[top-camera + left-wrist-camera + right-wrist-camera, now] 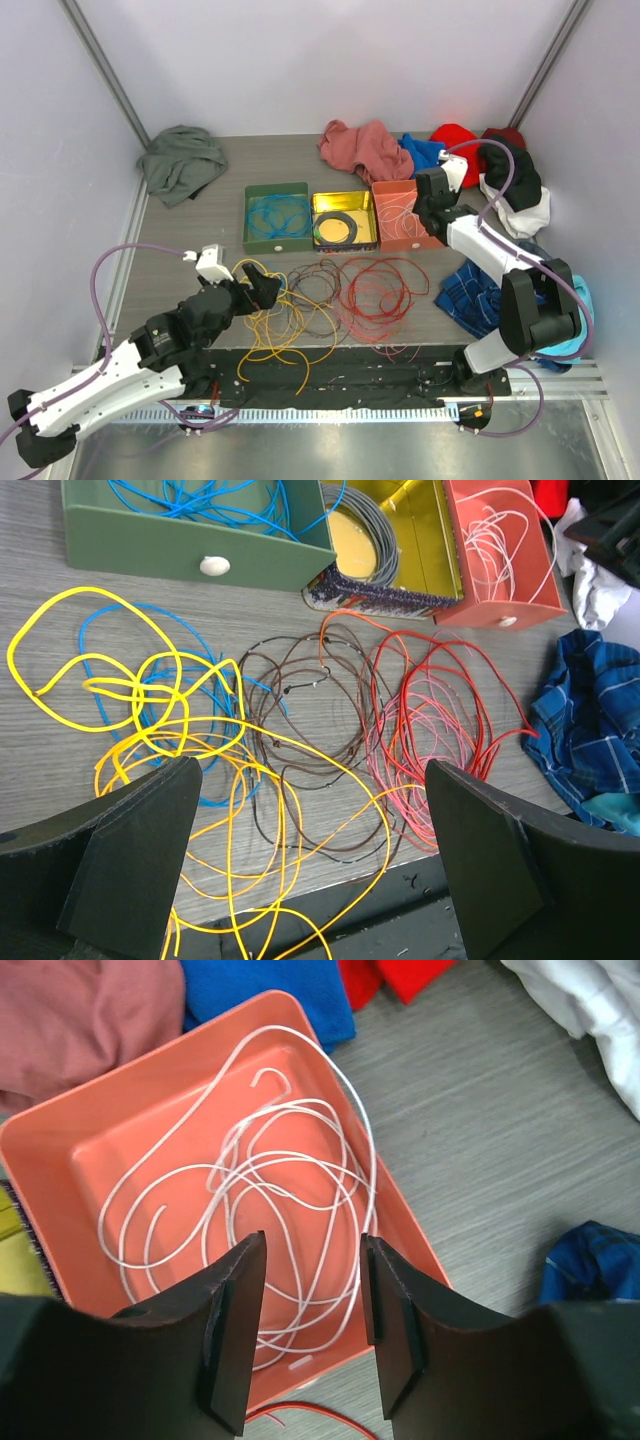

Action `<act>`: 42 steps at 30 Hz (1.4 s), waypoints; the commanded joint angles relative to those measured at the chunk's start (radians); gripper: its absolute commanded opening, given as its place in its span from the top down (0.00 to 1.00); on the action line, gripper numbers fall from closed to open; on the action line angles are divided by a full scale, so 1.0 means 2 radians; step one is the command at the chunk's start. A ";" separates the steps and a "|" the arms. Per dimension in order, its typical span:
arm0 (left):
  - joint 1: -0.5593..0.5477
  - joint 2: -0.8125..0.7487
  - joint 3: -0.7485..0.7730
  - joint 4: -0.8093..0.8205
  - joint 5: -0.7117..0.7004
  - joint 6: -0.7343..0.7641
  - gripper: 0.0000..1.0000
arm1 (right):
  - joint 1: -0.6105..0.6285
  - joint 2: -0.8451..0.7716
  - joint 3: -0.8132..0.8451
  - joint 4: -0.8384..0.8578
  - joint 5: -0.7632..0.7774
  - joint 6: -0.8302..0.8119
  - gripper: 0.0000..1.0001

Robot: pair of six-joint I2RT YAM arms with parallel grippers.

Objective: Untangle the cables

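Observation:
The cables lie tangled on the table: yellow (85, 665), orange (250, 820), dark brown (300, 680), red (440, 700) and a blue loop (110, 615). My left gripper (255, 285) hovers over the left edge of the tangle, open wide (312, 765), nothing between its fingers. More blue cable fills the green box (275, 215). A white cable (290, 1175) lies coiled in the salmon box (60, 1130). Above that box my right gripper (312, 1240) is open and holds nothing; from above it shows at the box's right side (425, 205).
A yellow tin (338, 225) with a grey coil sits between the two boxes. Clothes ring the back and right: grey (182, 160), pink (365, 148), blue (425, 152), red (455, 150), white (520, 210), blue plaid (480, 290). A black strip (350, 380) edges the front.

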 commanded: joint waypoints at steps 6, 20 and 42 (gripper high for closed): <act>0.001 0.021 0.003 0.031 0.007 0.001 0.00 | 0.030 -0.036 0.041 -0.017 0.022 -0.002 0.51; 0.002 0.084 0.029 -0.009 -0.046 0.005 0.00 | 0.199 -0.281 -0.156 0.044 -0.120 0.029 0.52; 0.163 0.291 0.069 0.036 0.159 0.003 0.05 | 0.264 -0.408 -0.287 0.029 -0.138 0.088 0.55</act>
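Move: The right hand is open over the front part of the orange box, whose middle is some 5 cm ahead, 2 cm left and 7 cm below; the red cables lie about 16 cm back, 10 cm left and 10 cm down. The brown cable is roughly 13 cm left of the red ones and 2 cm farther out. From the left hand the yellow cable's tangle is about 3 cm ahead, 2 cm left and 13 cm down, the brown cable 3 cm ahead and 9 cm right, the green box 20 cm straight ahead. The right hand leaves the white cable in the orange box, rising about 7 cm while swinging back and left, then sinks again over the red cables, roughly 19 cm back and 15 cm left in all, turning some 40 degrees counter-clockwise with its left side rising and its fingers staying half open. The left hand, wide open, stays nearly still at first, then sinks about 6 cm and eases nearly 5 cm forward towards the yellow tangle, its fingers tipping farther down and its left side rising, short of a visible touch. ##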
